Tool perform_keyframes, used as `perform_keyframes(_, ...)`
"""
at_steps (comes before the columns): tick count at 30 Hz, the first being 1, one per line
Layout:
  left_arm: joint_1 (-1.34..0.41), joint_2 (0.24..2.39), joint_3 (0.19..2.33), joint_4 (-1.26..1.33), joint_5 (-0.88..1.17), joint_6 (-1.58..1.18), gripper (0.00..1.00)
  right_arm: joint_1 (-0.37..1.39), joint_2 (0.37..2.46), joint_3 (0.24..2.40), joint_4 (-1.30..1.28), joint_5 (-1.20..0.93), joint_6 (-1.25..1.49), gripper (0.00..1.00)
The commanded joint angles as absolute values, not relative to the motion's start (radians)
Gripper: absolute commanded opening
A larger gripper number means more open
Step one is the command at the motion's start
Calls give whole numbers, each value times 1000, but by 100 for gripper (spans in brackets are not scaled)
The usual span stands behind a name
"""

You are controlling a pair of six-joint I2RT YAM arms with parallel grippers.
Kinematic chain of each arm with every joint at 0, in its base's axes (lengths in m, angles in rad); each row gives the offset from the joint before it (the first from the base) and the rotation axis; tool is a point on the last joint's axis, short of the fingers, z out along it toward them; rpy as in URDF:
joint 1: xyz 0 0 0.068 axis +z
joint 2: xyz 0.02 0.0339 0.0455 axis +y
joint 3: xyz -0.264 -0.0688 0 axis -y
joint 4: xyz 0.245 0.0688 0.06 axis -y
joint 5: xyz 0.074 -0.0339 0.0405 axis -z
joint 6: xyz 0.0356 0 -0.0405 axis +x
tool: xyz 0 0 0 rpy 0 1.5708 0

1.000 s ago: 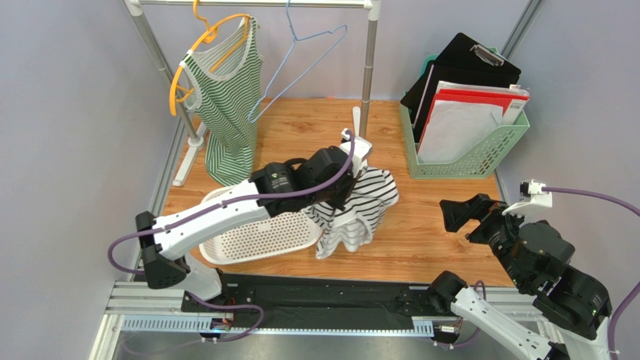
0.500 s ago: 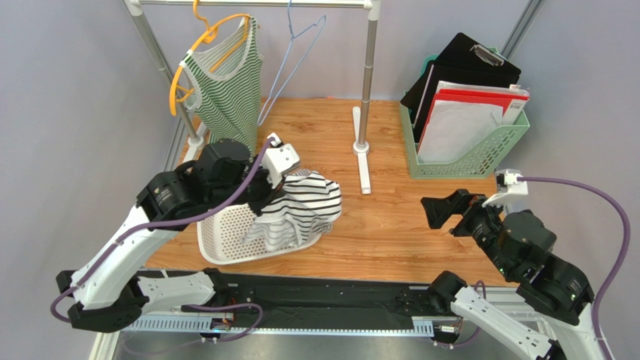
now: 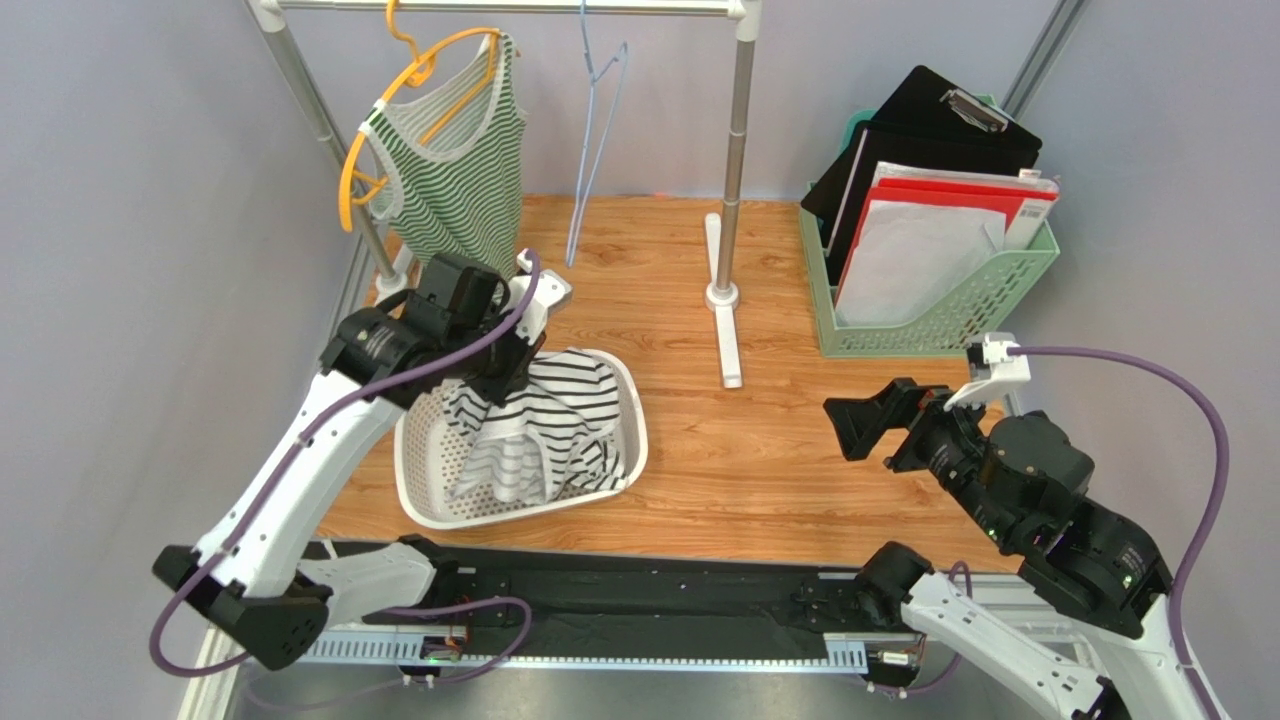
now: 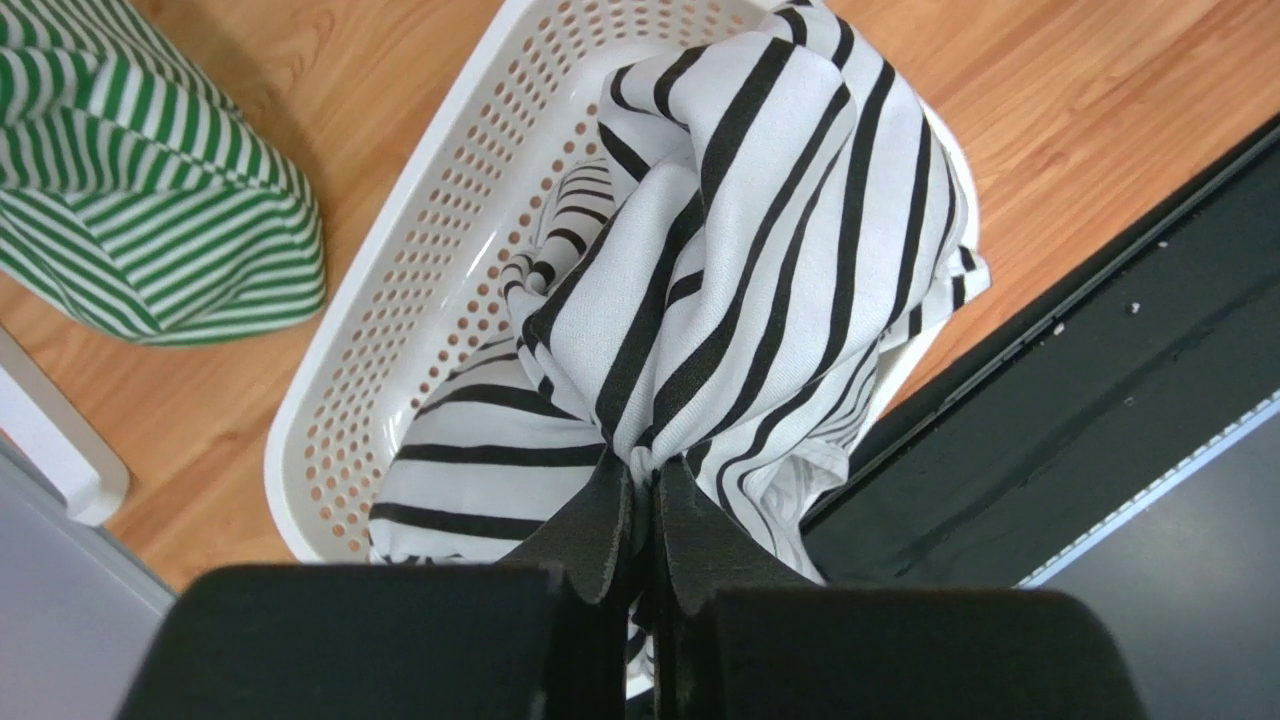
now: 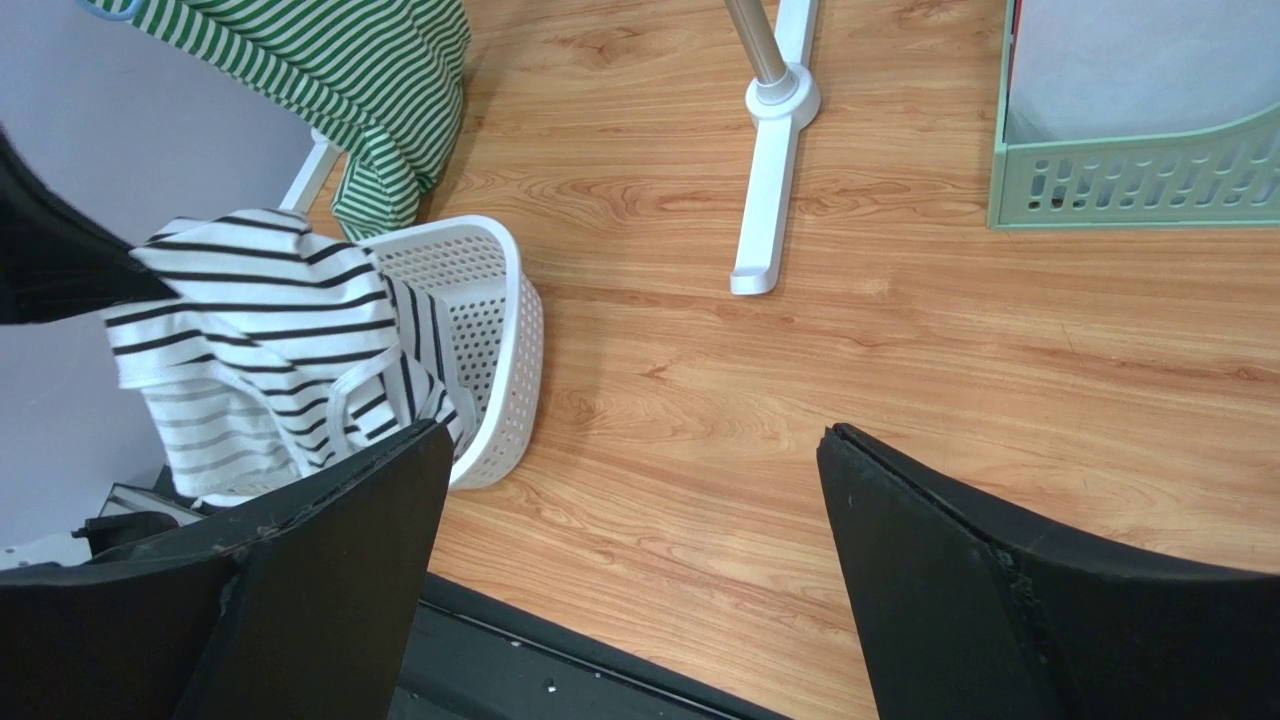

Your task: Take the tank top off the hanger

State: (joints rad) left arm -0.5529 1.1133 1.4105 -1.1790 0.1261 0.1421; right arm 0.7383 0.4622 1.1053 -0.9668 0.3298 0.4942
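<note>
My left gripper (image 3: 504, 378) is shut on a bunched fold of a black-and-white striped tank top (image 3: 549, 428), which hangs down into a white perforated basket (image 3: 418, 477). In the left wrist view the closed gripper (image 4: 643, 488) pinches the cloth (image 4: 751, 255) over the basket (image 4: 376, 315). An empty blue wire hanger (image 3: 601, 120) hangs on the rack rail. A green-striped tank top (image 3: 451, 188) hangs on an orange hanger (image 3: 358, 150) at the rail's left. My right gripper (image 3: 887, 428) is open and empty over the bare table (image 5: 631, 443).
The rack's right pole (image 3: 733, 165) and its white foot (image 3: 726, 338) stand mid-table. A green file organizer (image 3: 932, 293) with folders and a clipboard sits at the back right. The rack's left pole (image 3: 308, 105) runs along the left wall.
My left arm has carried the striped top leftward from mid-table and lowered it into the basket. The blue hanger has swung to hang straighter. My right gripper has drifted left.
</note>
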Motion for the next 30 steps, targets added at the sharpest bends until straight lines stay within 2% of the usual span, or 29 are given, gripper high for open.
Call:
perform_keyframes(1,-502,1230,1414,-1115,123,59,0,739,459,1095,-925,318,465,100)
perform_keyframes(3,-496,1264,1375,-1088,95,5,0,741,457,1094,-925,318,465,100)
perform_keyframes(5,-489,1292,1342,-1017,42,-165,0,739,456,1094,-925,321,463,100)
perform_keyframes(7,-486,1316,1292,-983,-84,-292,0,741,457,1094,-920,319,463,100)
perform_keyframes(11,-486,1362,1261,-1090,-372,-765,0,739,457,1086,-914,310,465,100)
perform_keyframes(17,-485,1358,1123,-1112,-420,-1134,0,739,468,1066,-900,285,476,100)
perform_keyframes(26,-483,1347,965,-1032,-408,-1298,0,739,466,1035,-885,276,492,100)
perform_keyframes(30,-483,1274,911,-1010,-396,-1306,0,739,468,1014,-879,267,491,100)
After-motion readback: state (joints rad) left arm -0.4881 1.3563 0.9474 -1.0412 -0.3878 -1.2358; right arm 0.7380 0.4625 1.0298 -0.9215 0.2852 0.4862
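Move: The left hand already holds the black-striped tank top, bunched and hanging; the white basket it is for lies almost straight below, its middle some 22 cm down and about 2 cm ahead. The green-striped tank top hangs roughly 18 cm ahead and 8 cm left of that hand, and the empty blue hanger some 22 cm ahead, 9 cm right and 20 cm above. From the right hand the basket is about 41 cm left, 7 cm ahead and 28 cm below. The left hand sinks about 18 cm into the basket, fingers staying shut on the black-striped tank top, first easing some 5 cm forward over it, then swinging back and to the left until it is about 6 cm left of where it began. As it goes down the wrist turns some 85 degrees counter-clockwise and the fingers tip steeper, nearly straight down, lowering the cloth onto the basket's bottom while still pinching it. ##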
